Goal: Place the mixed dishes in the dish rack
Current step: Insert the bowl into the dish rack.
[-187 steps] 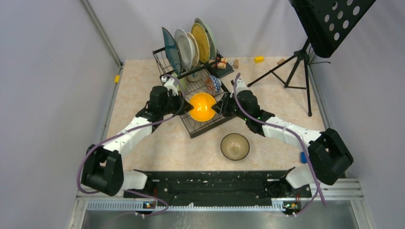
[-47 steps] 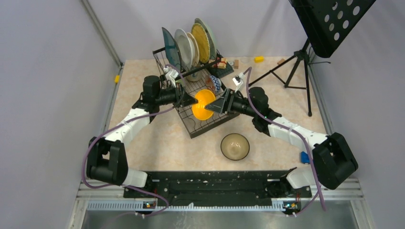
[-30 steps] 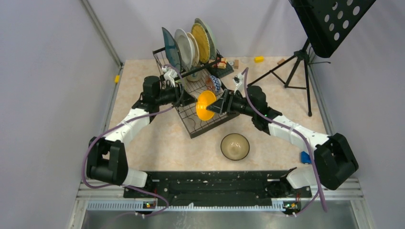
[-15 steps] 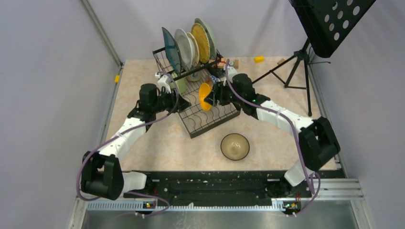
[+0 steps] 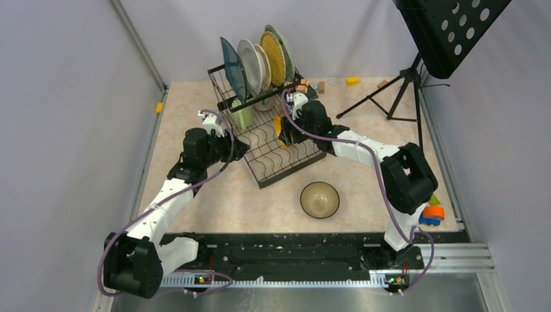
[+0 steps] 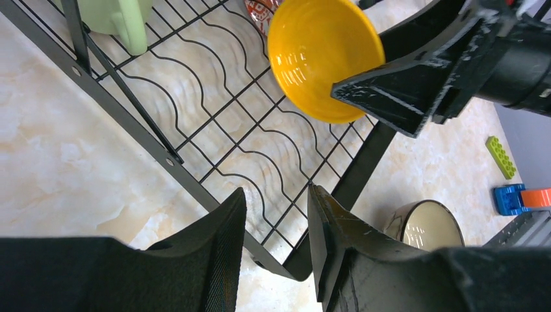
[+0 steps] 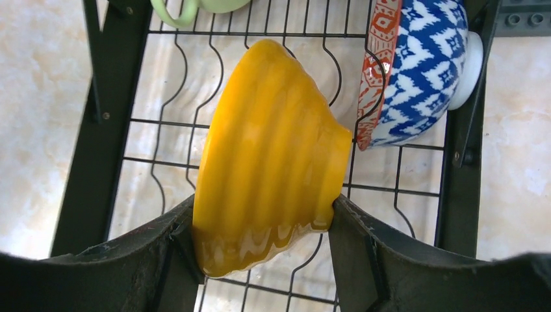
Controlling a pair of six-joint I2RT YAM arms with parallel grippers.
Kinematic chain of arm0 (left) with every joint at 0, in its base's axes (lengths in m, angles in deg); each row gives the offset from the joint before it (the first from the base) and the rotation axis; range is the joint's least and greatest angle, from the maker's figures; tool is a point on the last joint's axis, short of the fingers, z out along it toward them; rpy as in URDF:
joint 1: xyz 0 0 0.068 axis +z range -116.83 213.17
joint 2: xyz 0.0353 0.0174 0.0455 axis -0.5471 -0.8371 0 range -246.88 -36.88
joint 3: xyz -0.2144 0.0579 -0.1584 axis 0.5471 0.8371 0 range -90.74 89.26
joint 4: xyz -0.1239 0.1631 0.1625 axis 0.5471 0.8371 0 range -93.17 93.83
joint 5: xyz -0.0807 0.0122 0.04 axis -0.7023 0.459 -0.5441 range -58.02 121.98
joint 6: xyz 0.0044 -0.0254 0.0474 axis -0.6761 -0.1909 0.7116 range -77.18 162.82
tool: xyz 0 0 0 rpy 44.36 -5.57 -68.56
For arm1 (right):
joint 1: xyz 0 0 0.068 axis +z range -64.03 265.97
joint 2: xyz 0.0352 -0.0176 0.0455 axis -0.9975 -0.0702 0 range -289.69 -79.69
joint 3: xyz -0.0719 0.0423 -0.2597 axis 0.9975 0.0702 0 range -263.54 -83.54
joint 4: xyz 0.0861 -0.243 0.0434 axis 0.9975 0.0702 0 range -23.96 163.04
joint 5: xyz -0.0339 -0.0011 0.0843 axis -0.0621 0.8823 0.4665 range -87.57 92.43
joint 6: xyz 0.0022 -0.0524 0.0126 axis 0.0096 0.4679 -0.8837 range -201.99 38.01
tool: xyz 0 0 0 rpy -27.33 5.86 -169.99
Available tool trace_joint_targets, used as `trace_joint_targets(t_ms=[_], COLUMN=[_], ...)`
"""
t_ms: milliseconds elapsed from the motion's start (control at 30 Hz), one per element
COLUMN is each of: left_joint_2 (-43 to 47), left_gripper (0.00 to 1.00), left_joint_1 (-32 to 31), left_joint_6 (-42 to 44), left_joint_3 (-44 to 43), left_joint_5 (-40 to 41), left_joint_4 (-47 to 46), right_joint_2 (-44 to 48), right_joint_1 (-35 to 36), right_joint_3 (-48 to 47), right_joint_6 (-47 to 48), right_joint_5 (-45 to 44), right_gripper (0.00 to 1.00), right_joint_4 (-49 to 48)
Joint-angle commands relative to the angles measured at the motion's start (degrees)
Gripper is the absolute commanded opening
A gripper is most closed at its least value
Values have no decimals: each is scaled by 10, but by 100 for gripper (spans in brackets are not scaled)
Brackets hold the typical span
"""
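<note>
My right gripper (image 7: pixel 261 211) is shut on the yellow-orange bowl (image 7: pixel 273 149), pads on its rim and foot. The bowl (image 5: pixel 279 130) stands on edge over the flat tray of the black wire dish rack (image 5: pixel 273 166), right beside the red-patterned bowl (image 7: pixel 416 65). My left gripper (image 6: pixel 276 195) is open and empty above the rack's near left edge (image 6: pixel 214 136), apart from the yellow bowl (image 6: pixel 321 58). Several plates (image 5: pixel 256 62) stand upright in the raised section. A light-green mug (image 5: pixel 243 116) sits in the rack. A cream bowl (image 5: pixel 319 199) stands on the table in front of the rack.
The black tripod music stand (image 5: pixel 416 78) stands at the back right. A yellow block (image 5: pixel 351 80) lies behind the rack, and another (image 5: pixel 159 107) lies at the left wall. A blue toy car (image 6: pixel 520 198) and a green block (image 6: pixel 501 156) lie at the right.
The right gripper carried the yellow bowl toward the rack's back and turned it further on edge. The left gripper drew back to the left, away from the bowl.
</note>
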Motion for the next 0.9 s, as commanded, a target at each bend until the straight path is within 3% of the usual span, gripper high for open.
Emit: trace_joint_targets(t_ms=[0, 267, 633, 867], left_joint_2=[5, 7, 12, 10], left_gripper=[44, 44, 44, 44], left_joint_1=[2, 2, 3, 2], left_joint_6=[-5, -4, -5, -4], left_joint_3=[0, 1, 2, 4], left_joint_5=[17, 31, 49, 46], left_joint_4=[-28, -17, -11, -13], right_joint_2=[-35, -88, -161, -165], right_joint_1=[7, 5, -1, -11], right_joint_3=[-57, -101, -159, -167], right_joint_6=[62, 79, 108, 105], right_joint_5=[0, -50, -13, 16], right_gripper=[27, 25, 25, 34], right_joint_4=[-52, -85, -66, -42])
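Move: The right hand holds the yellow bowl by its wall over the rack's lower tier; the free slot for it lies roughly 7 cm ahead, 3 cm left and 5 cm below. The patterned bowl already in the rack is about 11 cm ahead, 2 cm right and 5 cm down, and the green mug some 11 cm ahead, 12 cm left and 5 cm down. From the empty left hand the slot is about 14 cm ahead, 10 cm right and 10 cm below. Keeping its pinch on the yellow bowl, the right hand carries it about 7 cm forward and some 3 cm left over the lower wires, towards the free slot beside the patterned bowl, the fingers tipping up by about 10 degrees. The hand sinks at first, levels off briefly with a slight rise, then sinks again to end about 3 cm lower, slowing almost to a stop with the bowl still gripped and its open side facing the left. ##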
